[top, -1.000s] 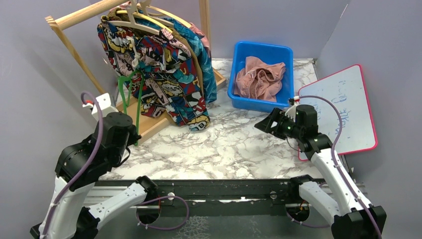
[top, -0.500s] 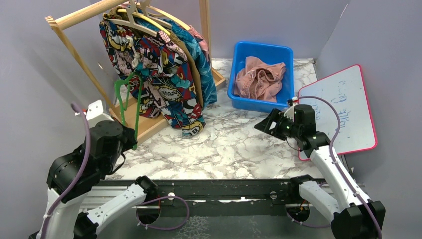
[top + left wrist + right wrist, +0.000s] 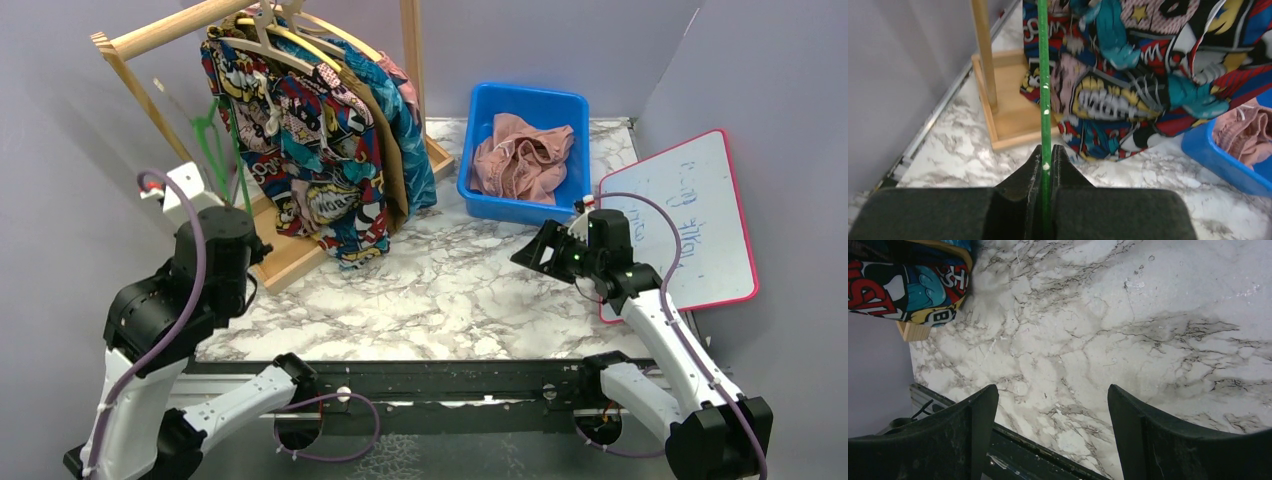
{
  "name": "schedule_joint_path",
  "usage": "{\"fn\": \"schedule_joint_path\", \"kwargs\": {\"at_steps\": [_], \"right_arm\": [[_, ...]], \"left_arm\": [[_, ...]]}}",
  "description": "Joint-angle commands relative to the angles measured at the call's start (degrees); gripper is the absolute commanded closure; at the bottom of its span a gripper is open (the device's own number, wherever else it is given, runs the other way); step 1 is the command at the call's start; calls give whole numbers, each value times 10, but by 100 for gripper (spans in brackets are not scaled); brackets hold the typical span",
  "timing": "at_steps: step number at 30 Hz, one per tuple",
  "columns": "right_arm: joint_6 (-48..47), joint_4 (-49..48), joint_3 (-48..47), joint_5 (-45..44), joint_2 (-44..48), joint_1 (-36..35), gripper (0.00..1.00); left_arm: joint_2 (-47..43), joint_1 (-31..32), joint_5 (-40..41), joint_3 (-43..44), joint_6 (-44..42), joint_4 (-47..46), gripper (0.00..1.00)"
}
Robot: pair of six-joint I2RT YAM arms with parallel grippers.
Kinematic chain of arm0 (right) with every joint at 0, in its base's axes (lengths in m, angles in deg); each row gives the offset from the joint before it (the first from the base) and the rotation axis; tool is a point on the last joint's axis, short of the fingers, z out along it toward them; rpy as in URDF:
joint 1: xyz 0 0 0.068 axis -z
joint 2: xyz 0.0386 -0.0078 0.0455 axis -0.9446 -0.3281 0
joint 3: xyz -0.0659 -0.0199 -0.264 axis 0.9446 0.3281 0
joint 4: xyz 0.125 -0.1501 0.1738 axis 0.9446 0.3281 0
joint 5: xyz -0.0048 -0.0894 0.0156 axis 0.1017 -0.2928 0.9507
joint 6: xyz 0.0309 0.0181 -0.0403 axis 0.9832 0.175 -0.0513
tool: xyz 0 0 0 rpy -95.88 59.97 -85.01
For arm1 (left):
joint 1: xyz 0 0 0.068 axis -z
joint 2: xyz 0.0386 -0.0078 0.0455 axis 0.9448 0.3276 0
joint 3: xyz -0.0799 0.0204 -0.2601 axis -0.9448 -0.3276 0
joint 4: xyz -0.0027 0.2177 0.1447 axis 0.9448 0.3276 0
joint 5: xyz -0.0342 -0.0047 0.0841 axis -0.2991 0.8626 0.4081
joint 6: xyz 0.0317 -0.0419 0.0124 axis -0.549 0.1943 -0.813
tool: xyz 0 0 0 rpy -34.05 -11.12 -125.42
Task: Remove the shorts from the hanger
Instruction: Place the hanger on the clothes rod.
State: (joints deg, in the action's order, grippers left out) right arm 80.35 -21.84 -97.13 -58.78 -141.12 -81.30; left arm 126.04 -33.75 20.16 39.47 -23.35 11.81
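My left gripper (image 3: 241,226) (image 3: 1046,152) is shut on the thin rod of a green hanger (image 3: 212,135) (image 3: 1043,75). The hanger stands bare, up by the left of the wooden rack (image 3: 160,30). Comic-print shorts (image 3: 310,130) (image 3: 1128,75) hang on the rack in front, with olive-brown (image 3: 392,150) and teal shorts (image 3: 415,135) behind them. Dusty pink shorts (image 3: 520,155) lie crumpled in the blue bin (image 3: 530,100). My right gripper (image 3: 528,250) (image 3: 1050,395) hovers open over bare marble, nothing between its fingers.
The rack's wooden base (image 3: 290,255) and post (image 3: 983,50) stand just ahead of the left gripper. A pink-edged whiteboard (image 3: 700,220) lies at the right. The grey wall is close on the left. The table's black front rail (image 3: 1013,445) shows under the right gripper.
My left gripper has carried the green hanger up and to the left, away from the comic-print shorts, which have swung back under the rack. The right gripper has barely moved.
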Motion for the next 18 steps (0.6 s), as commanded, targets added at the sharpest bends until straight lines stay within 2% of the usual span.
{"fn": "schedule_joint_path", "kwargs": {"at_steps": [1, 4, 8, 18], "right_arm": [[-13, 11, -11, -14, 4, -1, 18], [-12, 9, -10, -17, 1, -1, 18], [-11, 7, -8, -15, -5, -1, 18], [-10, 6, -11, -8, -23, -1, 17]], "left_arm": [[52, -3, 61, 74, -102, -95, 100], [73, -3, 62, 90, -127, -100, 100], [76, -3, 66, 64, -129, -115, 100], [75, -3, 150, -8, -182, -228, 100]]}}
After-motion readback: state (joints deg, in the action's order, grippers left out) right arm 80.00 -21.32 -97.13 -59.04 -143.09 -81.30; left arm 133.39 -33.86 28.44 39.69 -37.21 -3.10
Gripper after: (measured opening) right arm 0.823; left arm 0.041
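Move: The stretch of clothes rod between its near-left end and the first shorts lies about 13 cm ahead of the left hand, 4 cm left and some 13 cm above; the hand already holds the green hanger upright by its bottom bar. The comic-print shorts hang roughly 11 cm ahead, 7 cm right and 6 cm below, the rack's left post 13 cm ahead, 7 cm left and 10 cm below. From the right hand, that rod stretch is about 8 cm ahead, 40 cm left and 35 cm higher. The green hanger, still pinched by its bottom bar in the left hand, is carried about 5 cm forward and up towards the rod, passing between the left post and the comic-print shorts. The hand climbs quickly by some 4 cm at first, then eases on forward while sinking about a centimetre, rolling some 10 degrees so that its left side rises; the fingers stay shut. ##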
